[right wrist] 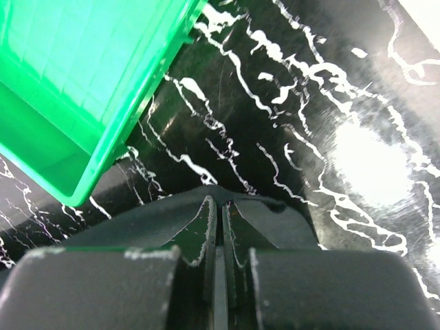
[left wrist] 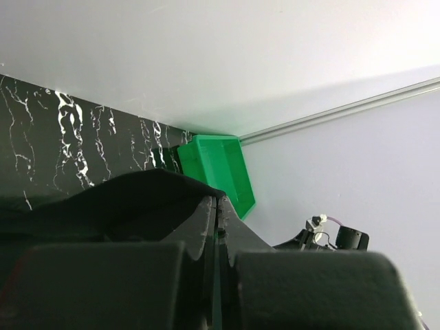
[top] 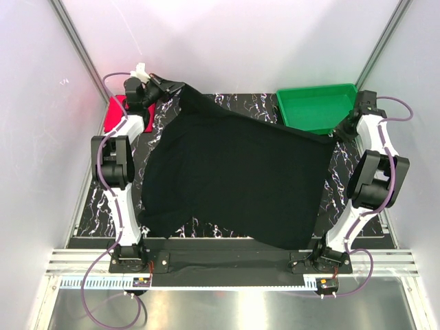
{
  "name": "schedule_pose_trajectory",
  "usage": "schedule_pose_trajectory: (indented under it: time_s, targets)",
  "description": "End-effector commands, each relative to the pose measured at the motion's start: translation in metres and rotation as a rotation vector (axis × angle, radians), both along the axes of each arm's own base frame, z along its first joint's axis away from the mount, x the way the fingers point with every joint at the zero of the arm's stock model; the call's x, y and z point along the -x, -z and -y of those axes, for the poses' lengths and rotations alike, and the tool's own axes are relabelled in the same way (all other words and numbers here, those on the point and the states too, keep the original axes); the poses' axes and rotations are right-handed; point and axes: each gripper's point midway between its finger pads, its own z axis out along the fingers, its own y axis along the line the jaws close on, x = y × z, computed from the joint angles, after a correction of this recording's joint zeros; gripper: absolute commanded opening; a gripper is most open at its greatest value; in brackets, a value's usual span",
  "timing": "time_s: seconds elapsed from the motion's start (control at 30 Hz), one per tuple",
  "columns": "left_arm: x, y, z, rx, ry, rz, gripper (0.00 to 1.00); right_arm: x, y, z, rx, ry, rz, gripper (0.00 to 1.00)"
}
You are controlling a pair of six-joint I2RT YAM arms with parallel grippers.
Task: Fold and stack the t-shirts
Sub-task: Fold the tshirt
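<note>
The black t-shirt [top: 234,179] hangs spread wide between my two grippers, sagging over the middle of the marbled table [top: 89,213]. My left gripper [top: 181,88] is at the far left, shut on one edge of the shirt; in the left wrist view black cloth [left wrist: 124,199] drapes over the closed fingertips [left wrist: 218,201]. My right gripper [top: 335,135], beside the tray, pinches the opposite edge, and its wrist view has cloth [right wrist: 151,220] folded over the shut tips [right wrist: 221,203]. The pinkish-red t-shirt [top: 114,110] lies at the far left corner, mostly hidden behind the left arm.
A green plastic tray [top: 316,106] stands at the far right corner, also in the left wrist view [left wrist: 220,168] and close under the right wrist [right wrist: 69,89]. White walls enclose the table on three sides. The arm bases sit on the rail at the near edge [top: 234,261].
</note>
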Motion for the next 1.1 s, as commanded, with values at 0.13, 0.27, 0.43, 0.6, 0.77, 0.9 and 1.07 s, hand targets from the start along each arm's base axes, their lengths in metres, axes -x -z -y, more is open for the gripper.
schedule_pose_trajectory:
  time_s: [0.13,0.27,0.43,0.6,0.77,0.9,1.07]
  targets:
    - [-0.006,-0.033,-0.005,0.044,-0.003,0.117,0.0,-0.016,-0.034,0.016,0.044,-0.008,0.102,0.0]
    - [0.003,-0.035,-0.003,0.032,0.007,0.094,0.0,-0.01,-0.031,0.001,-0.021,-0.038,0.104,0.0]
    - [0.025,-0.027,-0.002,-0.041,0.02,0.021,0.0,0.021,-0.013,-0.013,-0.063,-0.037,0.051,0.0]
    - [0.048,-0.003,-0.018,-0.113,0.014,-0.124,0.0,0.047,-0.013,-0.026,-0.1,-0.043,0.025,0.0]
    - [0.074,-0.009,-0.034,-0.131,0.0,-0.158,0.0,0.063,-0.015,-0.034,-0.126,-0.052,-0.01,0.0]
    - [0.097,0.003,-0.037,-0.156,-0.005,-0.232,0.0,0.073,-0.008,-0.039,-0.14,-0.057,-0.036,0.0]
    - [0.119,0.028,-0.036,-0.175,0.002,-0.302,0.0,0.085,0.009,-0.043,-0.155,-0.062,-0.084,0.0]
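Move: Both hands still hold the outer corners of the black t-shirt. Its spread middle lies about 32 cm back, 23 cm right and 24 cm below the left hand, and some 16 cm back, 40 cm left and 11 cm below the right. The red folded t-shirt is roughly 24 cm left of the left hand, 3 cm back and 24 cm lower; the green tray sits about 14 cm ahead and 2 cm left of the right hand, 9 cm lower. Gripping the outer corners, both hands draw back over the t-shirt, left about 10 cm, right some 7 cm. ##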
